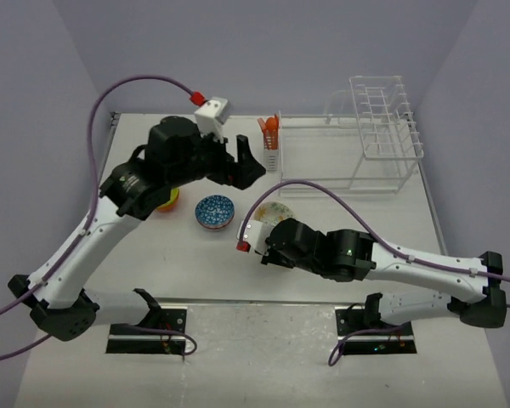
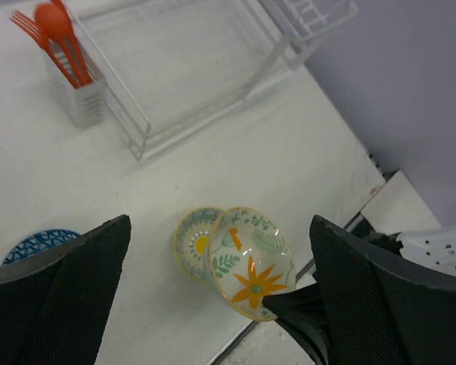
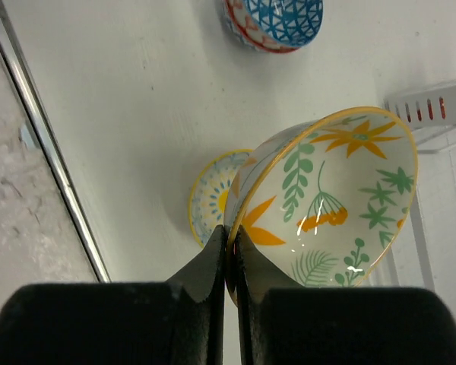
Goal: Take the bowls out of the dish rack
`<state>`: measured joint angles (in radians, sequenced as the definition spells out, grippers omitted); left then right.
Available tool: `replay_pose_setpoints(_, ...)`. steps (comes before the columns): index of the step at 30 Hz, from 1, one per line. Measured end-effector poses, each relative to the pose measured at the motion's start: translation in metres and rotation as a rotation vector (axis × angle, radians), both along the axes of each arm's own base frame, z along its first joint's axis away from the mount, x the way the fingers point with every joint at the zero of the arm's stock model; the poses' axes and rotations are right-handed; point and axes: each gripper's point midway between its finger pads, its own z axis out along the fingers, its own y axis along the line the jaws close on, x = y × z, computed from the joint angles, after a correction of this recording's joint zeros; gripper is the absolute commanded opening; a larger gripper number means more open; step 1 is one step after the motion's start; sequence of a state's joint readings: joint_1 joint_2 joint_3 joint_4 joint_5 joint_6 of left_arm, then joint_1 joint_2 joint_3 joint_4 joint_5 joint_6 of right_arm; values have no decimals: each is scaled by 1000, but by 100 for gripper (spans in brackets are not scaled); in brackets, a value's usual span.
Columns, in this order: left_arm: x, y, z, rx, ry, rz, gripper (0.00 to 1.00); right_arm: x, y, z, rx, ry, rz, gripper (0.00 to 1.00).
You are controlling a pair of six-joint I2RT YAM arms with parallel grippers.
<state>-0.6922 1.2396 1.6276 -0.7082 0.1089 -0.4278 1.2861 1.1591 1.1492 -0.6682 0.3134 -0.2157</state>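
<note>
My right gripper (image 3: pixel 229 245) is shut on the rim of the cream bowl with the orange-green leaf print (image 3: pixel 334 190). It holds the bowl tilted well above the table, over a small blue-and-yellow patterned dish (image 3: pixel 210 199). The same bowl shows in the top view (image 1: pixel 274 212) and in the left wrist view (image 2: pixel 251 258). My left gripper (image 2: pixel 219 222) is open and empty, high above that bowl. The blue patterned bowl (image 1: pixel 214 211) stands on the table left of it. A lime-green bowl's edge (image 1: pixel 170 201) shows under my left arm. The white dish rack (image 1: pixel 357 144) holds no bowls.
The cutlery basket with orange utensils (image 1: pixel 270 134) stands at the rack's left end and also shows in the left wrist view (image 2: pixel 61 34). The table's front edge (image 3: pixel 45 144) runs close to the held bowl. The tall slotted section (image 1: pixel 387 115) is at the back right.
</note>
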Motion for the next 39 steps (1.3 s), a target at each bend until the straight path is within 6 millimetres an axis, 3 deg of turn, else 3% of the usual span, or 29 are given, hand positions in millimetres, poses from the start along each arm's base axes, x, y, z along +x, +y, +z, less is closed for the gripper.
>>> replay_pose_setpoints(2, -6, -21, -28, 48, 64, -49, 100, -6, -9, -10, -89, -25, 30, 0)
replay_pose_setpoints(5, -19, -35, -66, 105, 151, -87, 100, -10, -14, 0, -100, -81, 75, 0)
replay_pose_setpoints(10, -37, -47, -92, 139, 209, -112, 93, -12, -21, 17, -76, -140, 95, 0)
replay_pose_setpoints(13, -50, -60, -100, 159, 221, -140, 76, -7, -23, 15, -104, -160, 75, 0)
replay_pose_setpoints(14, -54, -65, -104, 172, 224, -145, 61, -5, -24, 14, -119, -169, 65, 0)
replay_pose_setpoints(17, -52, -69, -122, 238, 229, -106, 35, 0, -29, 10, -164, -185, 40, 0)
replay_pose_setpoints(22, -41, -65, -152, 339, 254, -17, 30, 2, -32, 12, -183, -210, 28, 0)
replay_pose_setpoints(23, -39, -65, -155, 350, 256, -4, 19, 1, -31, 12, -182, -212, 31, 0)
replay_pose_setpoints(24, -38, -65, -158, 355, 261, 9, 14, 0, -30, 12, -180, -213, 37, 0)
replay_pose_setpoints(25, -37, -65, -159, 360, 258, 20, 0, 0, -29, 13, -174, -214, 40, 0)
replay_pose_setpoints(29, -31, -68, -155, 323, 265, 75, 0, -2, -24, 16, -156, -223, 43, 0)
replay_pose_setpoints(31, -30, -67, -153, 316, 263, 92, 0, 0, -24, 17, -151, -228, 34, 59)
replay_pose_setpoints(32, -29, -65, -153, 322, 255, 97, 0, 2, -24, 18, -144, -239, 23, 93)
replay_pose_setpoints(33, -27, -61, -155, 336, 247, 111, 0, 4, -24, 20, -130, -247, 14, 99)
replay_pose_setpoints(39, -27, -48, -184, 399, 255, 149, 0, 3, -53, 32, 10, -252, -80, 99)
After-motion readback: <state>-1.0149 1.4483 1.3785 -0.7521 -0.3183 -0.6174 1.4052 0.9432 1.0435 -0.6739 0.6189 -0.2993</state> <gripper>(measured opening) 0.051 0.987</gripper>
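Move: The flower-patterned bowl, tilted in the right hand's closed grip, lies about 6 cm back from the open left hand, 8 cm to its right and some 16 cm below. From the right hand the bowl's middle is roughly 5 cm ahead, 1 cm to the right and level. Under the right hand, about 5 cm ahead and 18 cm down, the sunflower bowl stands on the table. The blue bowl stack is around 4 cm ahead of the left hand, 9 cm to its left and 34 cm below. Down about 18 cm, and somewhat right and back, the left hand goes to the flower-patterned bowl, rolling its left side up some 20 degrees, and shuts its fingers on the rim opposite the right grip. The right hand holds the bowl nearly still while its fingers tip up, then opens wide and begins to back off to the right, as the left sinks a little farther with its grip. ##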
